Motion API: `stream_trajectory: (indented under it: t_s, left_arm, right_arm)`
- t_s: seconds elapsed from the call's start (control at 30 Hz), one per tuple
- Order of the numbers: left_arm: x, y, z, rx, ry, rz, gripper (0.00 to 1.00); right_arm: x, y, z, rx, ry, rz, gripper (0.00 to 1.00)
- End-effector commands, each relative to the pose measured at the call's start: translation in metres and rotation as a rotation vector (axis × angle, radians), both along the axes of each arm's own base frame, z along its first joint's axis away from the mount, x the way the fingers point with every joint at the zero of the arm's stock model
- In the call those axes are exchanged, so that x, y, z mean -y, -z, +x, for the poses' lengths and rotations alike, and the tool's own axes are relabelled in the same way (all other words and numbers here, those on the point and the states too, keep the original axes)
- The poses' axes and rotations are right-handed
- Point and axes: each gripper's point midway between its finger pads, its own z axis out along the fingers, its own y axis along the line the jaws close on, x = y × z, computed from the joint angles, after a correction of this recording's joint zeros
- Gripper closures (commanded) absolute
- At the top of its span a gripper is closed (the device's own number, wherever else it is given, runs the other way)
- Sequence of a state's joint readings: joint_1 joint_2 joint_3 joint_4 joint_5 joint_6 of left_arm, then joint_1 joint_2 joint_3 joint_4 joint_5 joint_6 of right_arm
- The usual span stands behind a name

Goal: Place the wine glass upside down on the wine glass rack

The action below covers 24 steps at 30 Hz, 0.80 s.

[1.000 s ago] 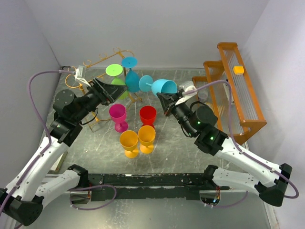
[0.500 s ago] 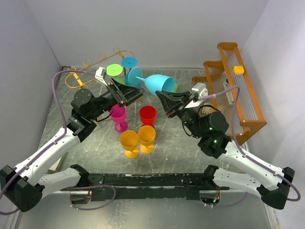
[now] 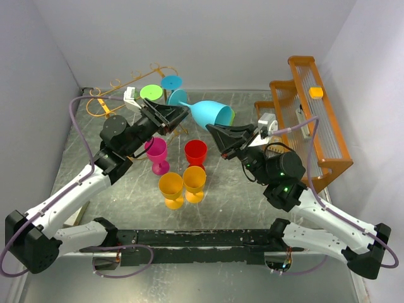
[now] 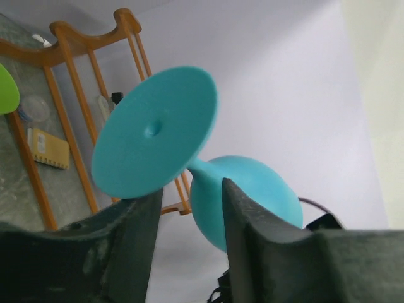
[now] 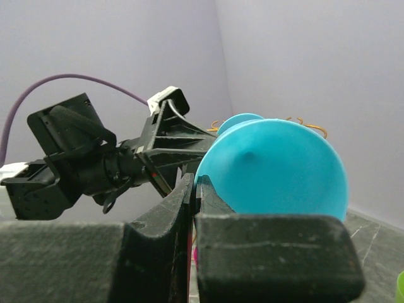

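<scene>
A cyan wine glass (image 3: 210, 113) hangs on its side in mid-air, foot pointing left. My right gripper (image 3: 213, 129) is shut on its rim; in the right wrist view the bowl (image 5: 278, 167) fills the space right of the shut gripper (image 5: 197, 180). My left gripper (image 3: 178, 115) is open at the foot end. In the left wrist view the cyan foot disc (image 4: 154, 132) and stem (image 4: 197, 169) sit just above the left gripper (image 4: 189, 189), whose jaws stand apart. The gold wire wine glass rack (image 3: 123, 84) stands at the back left.
A green glass (image 3: 151, 92) and another cyan glass (image 3: 171, 82) hang on the wire rack. Magenta (image 3: 156, 150), red (image 3: 196, 151) and two yellow glasses (image 3: 171, 188) stand on the table below the arms. A wooden slatted rack (image 3: 310, 120) fills the right side.
The right gripper has raised the cyan glass a little, its foot still pointing left. The left arm has moved right from the rack to the foot end, and its jaws have narrowed.
</scene>
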State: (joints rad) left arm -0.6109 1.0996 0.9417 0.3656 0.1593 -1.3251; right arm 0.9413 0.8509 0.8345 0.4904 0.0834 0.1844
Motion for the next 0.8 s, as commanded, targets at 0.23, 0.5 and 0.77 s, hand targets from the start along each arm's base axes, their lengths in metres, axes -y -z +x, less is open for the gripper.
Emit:
stream_trajectory:
  t_s: [0.23,0.5,0.77]
  left_arm:
    - [-0.013,-0.041,0.013,0.020,-0.093,-0.133,0.59]
    - [-0.015,-0.051,0.019,0.034,-0.123,-0.156,0.60]
    - [-0.014,-0.044,0.026,0.026,-0.146,-0.138,0.80]
  right_arm:
    - [-0.017,0.006,-0.024,0.012,-0.160,-0.031,1.00]
    - [-0.031,0.015,-0.033,0.016,-0.245,-0.088,1.00]
    - [-0.038,0.020,-0.035,0.010,-0.275,-0.113,1.00]
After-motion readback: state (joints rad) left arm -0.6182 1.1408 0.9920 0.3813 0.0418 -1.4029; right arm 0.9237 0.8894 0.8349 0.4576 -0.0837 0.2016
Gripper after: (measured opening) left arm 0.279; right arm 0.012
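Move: The held light-blue wine glass has its stem about 3 cm ahead of the left fingertips, 2 cm right and 3 cm above them. From the right fingertips, shut on the rim, that stem lies roughly 9 cm ahead and 6 cm left, at about the same height. From the left hand, the hung blue glass is some 8 cm ahead and 5 cm left, the hung green glass 5 cm ahead and 10 cm left, both about 10 cm lower. Ease the left gripper about 2 cm forward and 2 cm up to the stem just below the foot, closing its fingers from wide to around the stem. Meanwhile keep the right grip on the rim and feed the glass left and down, some 3 cm in all and slightly back, turning it a little counter-clockwise, so the stem comes between the left fingers. ##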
